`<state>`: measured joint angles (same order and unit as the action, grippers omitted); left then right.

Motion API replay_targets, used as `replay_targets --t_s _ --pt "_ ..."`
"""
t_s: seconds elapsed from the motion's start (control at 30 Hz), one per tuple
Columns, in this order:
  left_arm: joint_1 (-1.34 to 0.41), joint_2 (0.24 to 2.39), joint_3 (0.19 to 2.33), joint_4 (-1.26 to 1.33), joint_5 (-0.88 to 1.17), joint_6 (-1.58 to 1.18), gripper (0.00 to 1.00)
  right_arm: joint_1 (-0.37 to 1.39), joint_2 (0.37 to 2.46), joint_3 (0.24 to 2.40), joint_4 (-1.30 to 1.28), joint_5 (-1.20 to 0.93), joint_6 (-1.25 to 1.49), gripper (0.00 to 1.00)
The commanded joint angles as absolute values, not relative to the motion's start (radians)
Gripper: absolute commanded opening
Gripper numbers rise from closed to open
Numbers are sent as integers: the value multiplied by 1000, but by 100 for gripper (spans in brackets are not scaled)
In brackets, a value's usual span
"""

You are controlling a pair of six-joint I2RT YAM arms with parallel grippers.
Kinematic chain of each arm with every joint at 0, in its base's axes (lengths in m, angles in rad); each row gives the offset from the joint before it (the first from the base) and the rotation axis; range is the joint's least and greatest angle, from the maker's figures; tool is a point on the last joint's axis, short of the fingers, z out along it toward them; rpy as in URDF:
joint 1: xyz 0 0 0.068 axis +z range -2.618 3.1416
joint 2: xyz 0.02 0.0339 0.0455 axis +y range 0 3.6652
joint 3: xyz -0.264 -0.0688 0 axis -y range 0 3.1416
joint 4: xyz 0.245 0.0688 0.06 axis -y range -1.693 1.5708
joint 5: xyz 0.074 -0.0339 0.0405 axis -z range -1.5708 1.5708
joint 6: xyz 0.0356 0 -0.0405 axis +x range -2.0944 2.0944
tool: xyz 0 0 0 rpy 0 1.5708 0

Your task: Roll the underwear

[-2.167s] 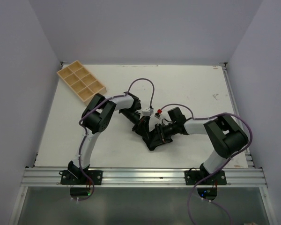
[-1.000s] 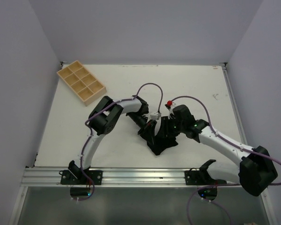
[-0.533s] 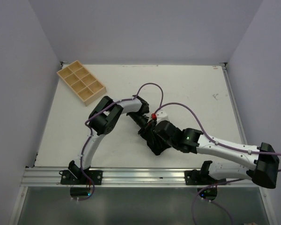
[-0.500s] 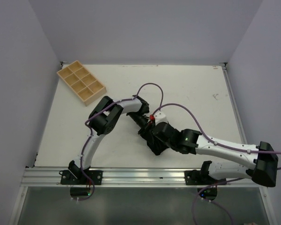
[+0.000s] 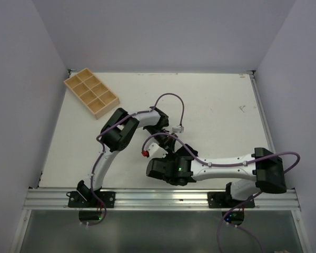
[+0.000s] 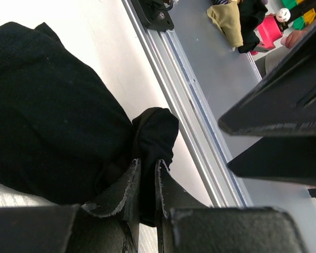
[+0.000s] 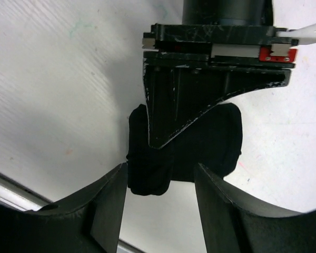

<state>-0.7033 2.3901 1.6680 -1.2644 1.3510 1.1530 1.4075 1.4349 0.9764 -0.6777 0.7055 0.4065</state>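
The underwear (image 7: 213,145) is a black bundle on the white table (image 7: 52,79). In the left wrist view the underwear (image 6: 52,105) fills the left side, and a fold of it stands pinched between the fingers of my left gripper (image 6: 146,171), which is shut on it. From the right wrist view, my left gripper (image 7: 158,143) sits on top of the bundle. My right gripper (image 7: 160,184) is open just in front of the bundle's near edge, a finger on each side and nothing between them. From above, my left gripper (image 5: 166,138) and right gripper (image 5: 167,158) hide most of the garment.
A wooden compartment tray (image 5: 91,91) lies at the far left of the table. The aluminium rail (image 5: 158,197) runs along the near edge, close behind my right wrist. The right forearm (image 5: 226,163) stretches across the front of the table. Purple cables loop over both arms.
My right gripper has turned and risen beside the underwear, and its jaws have spread wider. The left gripper has kept its hold and place.
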Motion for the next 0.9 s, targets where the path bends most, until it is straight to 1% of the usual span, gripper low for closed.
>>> replay_targets --t_s 0.0,0.17,0.3,0.53,0.87 --pt "-712 2421 1692 -1195 1279 1129 3 1414 1508 1048 -716 750 339 58" --pt "-710 2422 1695 -1171 1269 1095 3 1420 1635 1107 -767 738 295 59" --pt "-712 2424 1695 -1163 1264 1085 3 1425 1722 1158 -848 741 313 59" --pt "-710 2424 1695 -1149 1255 1065 3 1427 1825 1192 -925 742 342 60" --pt "-712 2425 1694 -1140 1249 1048 3 1424 1888 1183 -913 721 328 62"
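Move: The right hand, open and empty, has the rolled end of the underwear about 8 cm below it, level fore-and-aft and roughly 1 cm to its right. The left gripper's tips, already pinching that end, are some 6 cm below the right hand and 2 cm ahead, 1 cm left; the loose body of the underwear lies about 3 cm ahead, 6 cm right and 9 cm down. From the left hand, the rolled end pokes out about 1 cm back and 2 cm right, 1 cm down. The right hand sinks almost straight down, about 7 cm, onto the rolled end of the underwear just behind the left gripper's tips, rolling some 30 degrees so that its left side dips, and arrives with its open fingertips on either side of that end. The left hand stays in place and keeps its pinch on the underwear, while the right fingers stay open and do not yet squeeze. ##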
